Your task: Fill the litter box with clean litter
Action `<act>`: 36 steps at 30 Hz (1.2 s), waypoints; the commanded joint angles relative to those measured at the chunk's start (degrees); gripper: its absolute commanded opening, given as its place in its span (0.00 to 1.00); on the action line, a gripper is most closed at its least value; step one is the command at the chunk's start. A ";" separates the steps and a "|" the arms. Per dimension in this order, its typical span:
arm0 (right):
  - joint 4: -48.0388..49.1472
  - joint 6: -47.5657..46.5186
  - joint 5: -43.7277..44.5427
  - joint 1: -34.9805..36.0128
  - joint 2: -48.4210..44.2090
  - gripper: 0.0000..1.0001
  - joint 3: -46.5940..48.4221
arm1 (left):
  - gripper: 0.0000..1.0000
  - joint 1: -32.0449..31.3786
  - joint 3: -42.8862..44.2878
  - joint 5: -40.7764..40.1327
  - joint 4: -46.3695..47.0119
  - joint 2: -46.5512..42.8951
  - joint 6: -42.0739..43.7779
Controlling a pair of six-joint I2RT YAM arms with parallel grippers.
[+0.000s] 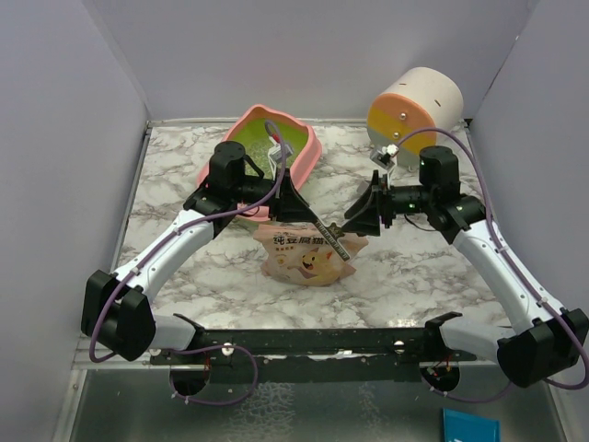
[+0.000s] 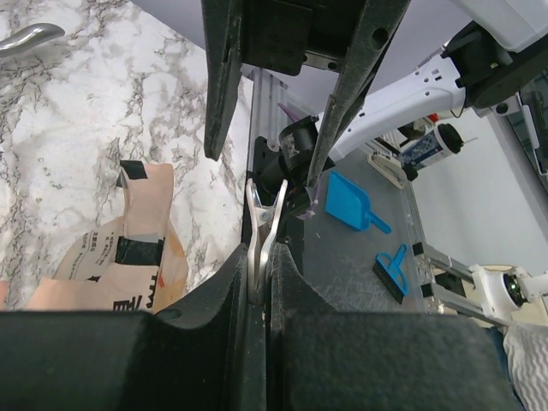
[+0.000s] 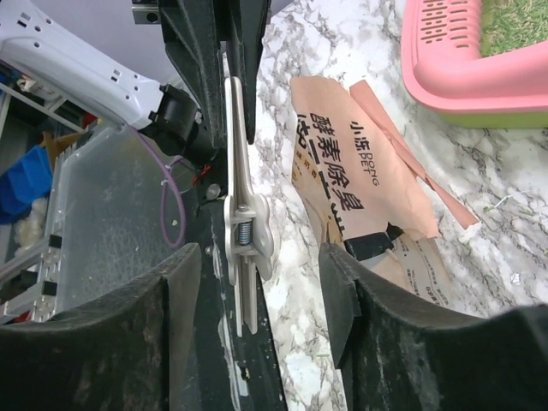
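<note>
The pink litter box [image 1: 308, 152] with its green inside stands at the back centre, its slotted lip [image 3: 445, 51] showing in the right wrist view. A grainy green surface [image 3: 514, 21] fills its inside; I cannot tell whether that is the clean litter. In front of it lies a beige-orange pouch [image 1: 308, 256] with its top [image 3: 368, 145] folded over. Above the pouch, my left gripper [image 2: 259, 257] is shut on one end of a metal spring clip [image 2: 261, 214]. My right gripper [image 3: 261, 257] stands open around the clip's other end [image 3: 242, 231], its pads clear of the clip.
A round cream, orange and yellow cabinet [image 1: 414, 106] stands at the back right. A metal handle [image 2: 30, 36] lies on the marble. A blue dustpan [image 2: 351, 201] and brush [image 2: 392, 270] lie below the table's near edge. White walls close in three sides.
</note>
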 commanded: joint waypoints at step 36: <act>-7.56 -23.99 20.18 2.42 -7.47 0.01 4.72 | 0.55 -0.28 3.83 -41.60 -26.97 -12.47 30.51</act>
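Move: The metal clip is already in the left fingers, its free end about 4 cm to their right and 2 cm back. From the open right gripper, the clip's middle is about 2 cm left, 1 cm back and 1 cm up. From the right hand, the litter bag stands some 7 cm left, 1 cm back and 18 cm below. The scoop lies about 20 cm ahead, 9 cm right and 26 cm below that hand. Hold the clip in the shut left fingers, easing them up over 1 cm, while you bring the open right gripper about 1 cm left and slightly back around its spring end and pinch it shut. Then open the left fingers, let go and swing that hand some 5 cm forward, then left, turning counter-clockwise; draw the right hand forward and right with the clip. ##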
